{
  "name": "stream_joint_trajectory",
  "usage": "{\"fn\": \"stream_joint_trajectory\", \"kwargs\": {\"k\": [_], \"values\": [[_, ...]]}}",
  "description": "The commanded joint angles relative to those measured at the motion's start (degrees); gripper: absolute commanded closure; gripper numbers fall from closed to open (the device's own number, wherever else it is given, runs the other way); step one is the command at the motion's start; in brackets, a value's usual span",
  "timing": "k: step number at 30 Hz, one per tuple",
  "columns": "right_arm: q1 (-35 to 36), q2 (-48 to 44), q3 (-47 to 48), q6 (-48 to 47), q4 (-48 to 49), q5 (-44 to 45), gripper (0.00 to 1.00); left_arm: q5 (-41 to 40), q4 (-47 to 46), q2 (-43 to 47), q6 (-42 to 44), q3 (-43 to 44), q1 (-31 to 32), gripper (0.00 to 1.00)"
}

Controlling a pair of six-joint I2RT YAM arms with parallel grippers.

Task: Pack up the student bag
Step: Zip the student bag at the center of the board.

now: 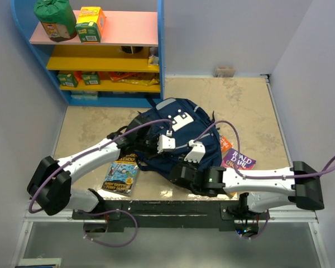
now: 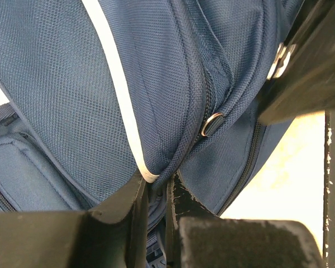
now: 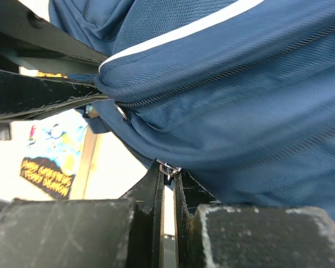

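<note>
The navy-blue student bag (image 1: 176,125) lies in the middle of the table, with a white patch near its top. My left gripper (image 1: 156,146) is shut on a fold of the bag's fabric (image 2: 156,167) beside its thin white stripe (image 2: 120,89). A second zipper pull (image 2: 211,124) hangs free just right of it. My right gripper (image 1: 185,166) is at the bag's near edge, shut on a small metal zipper pull (image 3: 168,169). The bag fills both wrist views (image 3: 240,100).
A blue and yellow picture book (image 1: 121,176) lies left of the bag, also in the right wrist view (image 3: 50,156). A purple Roald Dahl book (image 1: 238,159) lies to the right. A blue shelf unit (image 1: 103,50) with boxes stands at the back left.
</note>
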State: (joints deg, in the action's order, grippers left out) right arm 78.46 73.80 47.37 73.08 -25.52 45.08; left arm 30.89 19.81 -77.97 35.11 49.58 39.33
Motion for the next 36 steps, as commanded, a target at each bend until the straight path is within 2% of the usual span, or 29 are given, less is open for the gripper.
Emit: {"fn": "stream_joint_trajectory", "kwargs": {"k": [1, 4, 9, 20, 25, 28, 31, 33, 36], "values": [[0.9, -8.3, -2.5, 2.7, -3.0, 1.6, 1.0, -5.0, -1.2, -0.7, 0.7, -1.5, -1.0, 1.0], [1.4, -14.6, -7.1, 4.3, -4.5, -2.8, 1.0, -4.2, 0.0, -0.5, 2.3, -2.8, -1.0, 1.0], [1.5, -22.2, -9.5, 4.9, -8.2, -6.1, 1.0, -5.7, 0.2, -0.5, 3.6, -4.3, -1.0, 1.0], [1.5, -28.1, -5.7, 5.3, -25.3, -5.9, 1.0, -11.9, 1.3, 3.4, 7.7, -8.4, -1.2, 1.0], [1.3, -28.6, -5.5, 6.9, -29.9, -2.6, 1.0, -15.1, 6.7, 7.8, 11.8, -9.0, -2.1, 1.0], [1.4, -26.8, -5.5, 6.9, -28.9, -0.4, 1.0, -16.1, 11.8, 10.8, 14.9, -8.7, -3.6, 0.99], [1.2, -24.5, -5.7, 4.8, -26.0, 0.8, 1.0, -18.1, 14.6, 13.6, 16.6, -9.3, -4.6, 0.85], [1.1, -22.1, -5.3, 3.4, -24.9, 1.2, 1.0, -19.5, 16.0, 14.9, 17.1, -9.1, -4.6, 0.81], [1.0, -18.4, -4.1, 0.5, -20.4, 1.2, 1.0, -17.0, 19.8, 15.4, 15.5, -4.9, -4.6, 0.49]]}}
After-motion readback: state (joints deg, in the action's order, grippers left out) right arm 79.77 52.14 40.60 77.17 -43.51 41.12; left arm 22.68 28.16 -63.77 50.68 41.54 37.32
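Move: At the right hand's closed tips is the zipper pull; the bag's right side, towards which it is drawn, lies about 16 cm right and 4 cm ahead. The pinched bag corner is some 5 cm left and 4 cm ahead, the Roald Dahl book about 26 cm right and level fore and aft, 10 cm lower. From the left hand, holding that corner, the pull is about 5 cm right and 4 cm back; the blue Treehouse book lies 22 cm left, 10 cm back. Drawing the zipper pull along the bag's near edge, the right hand keeps its pinch and travels about 8 cm right and 3 cm back towards the bag's right side, rising a little, then easing down. The left hand first keeps the corner as it sinks slightly and eases back, then swings some 6 cm left, away from the pull, its wrist turning about 15 degrees and its fingers starting to open. ##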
